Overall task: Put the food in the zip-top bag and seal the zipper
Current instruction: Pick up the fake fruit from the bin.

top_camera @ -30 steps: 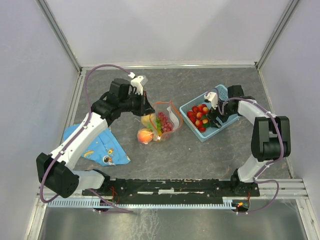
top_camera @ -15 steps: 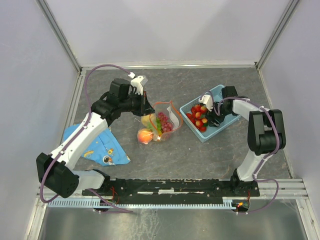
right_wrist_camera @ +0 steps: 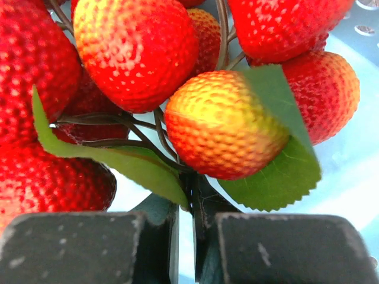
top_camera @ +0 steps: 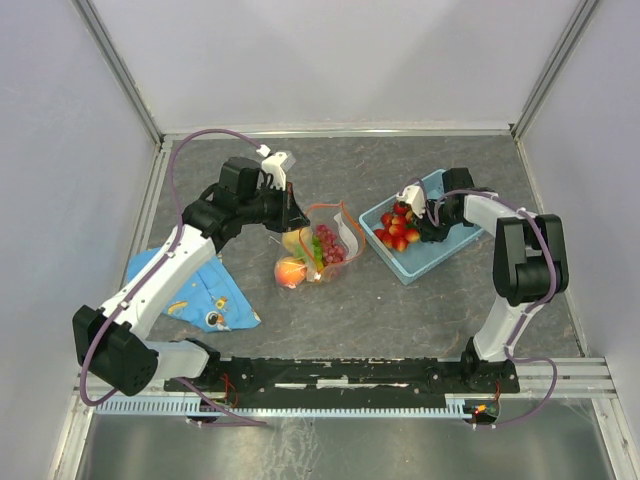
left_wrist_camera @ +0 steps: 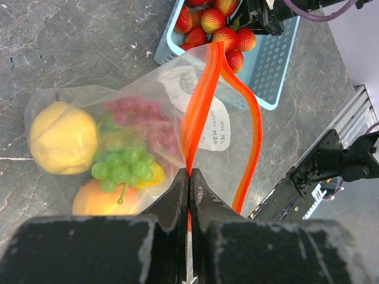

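The clear zip-top bag (top_camera: 325,245) lies mid-table with its mouth open. It holds a yellow lemon (left_wrist_camera: 62,137), green grapes (left_wrist_camera: 121,165), purple grapes (left_wrist_camera: 142,115) and an orange peach (left_wrist_camera: 100,200). My left gripper (left_wrist_camera: 189,173) is shut on the orange-red zipper strip (left_wrist_camera: 198,112) at the bag's near rim and holds it up. My right gripper (right_wrist_camera: 188,188) is shut on the stem of a strawberry bunch (right_wrist_camera: 219,121) in the light-blue basket (top_camera: 425,258). The bunch (top_camera: 398,226) also shows in the top view. The slider tab is not visible.
A blue patterned cloth (top_camera: 205,290) lies at the left under my left arm. The basket stands right of the bag, close to its open mouth. The arm rail (top_camera: 340,375) runs along the near edge. Walls enclose the table.
My right gripper has moved left inside the basket with the strawberry bunch, which has shifted toward the basket's left end. My left arm and the bag have not moved.
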Controlling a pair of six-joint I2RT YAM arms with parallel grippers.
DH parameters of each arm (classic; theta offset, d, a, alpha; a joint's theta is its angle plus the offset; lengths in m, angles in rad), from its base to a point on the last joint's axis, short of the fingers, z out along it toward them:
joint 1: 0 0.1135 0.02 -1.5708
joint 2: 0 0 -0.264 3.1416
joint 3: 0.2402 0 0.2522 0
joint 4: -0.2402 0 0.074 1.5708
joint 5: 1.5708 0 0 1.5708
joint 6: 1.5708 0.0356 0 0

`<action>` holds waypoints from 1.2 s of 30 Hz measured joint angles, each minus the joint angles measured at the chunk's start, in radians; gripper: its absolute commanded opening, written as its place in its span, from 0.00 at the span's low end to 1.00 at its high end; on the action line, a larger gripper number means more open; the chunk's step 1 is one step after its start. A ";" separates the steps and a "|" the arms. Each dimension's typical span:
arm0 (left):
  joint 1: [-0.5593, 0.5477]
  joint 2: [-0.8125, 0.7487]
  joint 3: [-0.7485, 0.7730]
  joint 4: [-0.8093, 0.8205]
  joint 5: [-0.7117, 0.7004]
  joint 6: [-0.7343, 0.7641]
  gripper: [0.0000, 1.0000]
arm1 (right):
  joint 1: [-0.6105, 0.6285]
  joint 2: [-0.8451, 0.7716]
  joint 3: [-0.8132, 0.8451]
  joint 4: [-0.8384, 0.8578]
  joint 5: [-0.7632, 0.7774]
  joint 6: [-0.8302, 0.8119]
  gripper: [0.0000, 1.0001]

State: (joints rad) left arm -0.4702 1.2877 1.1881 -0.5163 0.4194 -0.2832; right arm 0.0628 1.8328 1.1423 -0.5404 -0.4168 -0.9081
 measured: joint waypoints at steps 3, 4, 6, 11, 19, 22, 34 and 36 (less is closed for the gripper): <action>0.000 0.000 0.000 0.000 0.000 0.000 0.03 | 0.000 -0.009 -0.005 0.003 0.012 0.010 0.02; 0.000 0.000 0.000 0.000 0.000 0.000 0.03 | 0.001 -0.018 -0.012 0.006 0.021 0.015 0.02; 0.000 0.000 0.000 0.000 0.000 0.000 0.03 | 0.001 -0.040 -0.027 0.006 0.041 0.031 0.02; 0.003 0.000 0.000 0.000 0.000 0.000 0.03 | 0.001 -0.140 -0.077 0.009 0.084 0.097 0.02; 0.004 0.000 0.000 0.000 0.000 0.000 0.03 | 0.019 -0.388 -0.131 0.024 0.183 0.188 0.02; 0.004 0.000 0.000 0.001 0.000 0.000 0.03 | 0.047 -0.455 -0.133 0.024 0.232 0.213 0.02; 0.004 0.000 0.000 0.002 0.001 0.000 0.03 | 0.166 -0.643 -0.176 0.027 0.336 0.262 0.02; 0.004 0.000 0.000 0.002 0.001 0.000 0.03 | 0.172 -0.637 -0.181 0.034 0.341 0.280 0.02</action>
State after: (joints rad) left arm -0.4660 1.2877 1.1877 -0.5140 0.4202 -0.2832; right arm 0.2352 1.1957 0.9611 -0.5064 -0.0753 -0.6285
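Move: The right hand, already shut on the stem of the red berry bunch inside the blue basket, has the bag's open mouth about 24 cm to its left, level fore-and-aft and some 12 cm higher. The bunch's middle lies about 8 cm left and 1 cm ahead; the basket's middle is 2 cm ahead and 1 cm left. From the left hand, holding the bag's rim, the mouth is about 8 cm right, 2 cm back and 6 cm below. Keeping its pinch on the stem just below the green leaves, the right hand lifts the berry bunch out of the basket, some 15 cm up, starting slowly and easing off near the top, while drawing back about 4 cm. It strays a couple of centimetres right, then returns left. The wrist swings the fingertips forward about 25 degrees and turns somewhat clockwise. The left hand stays put, still pinching the bag's rim. ##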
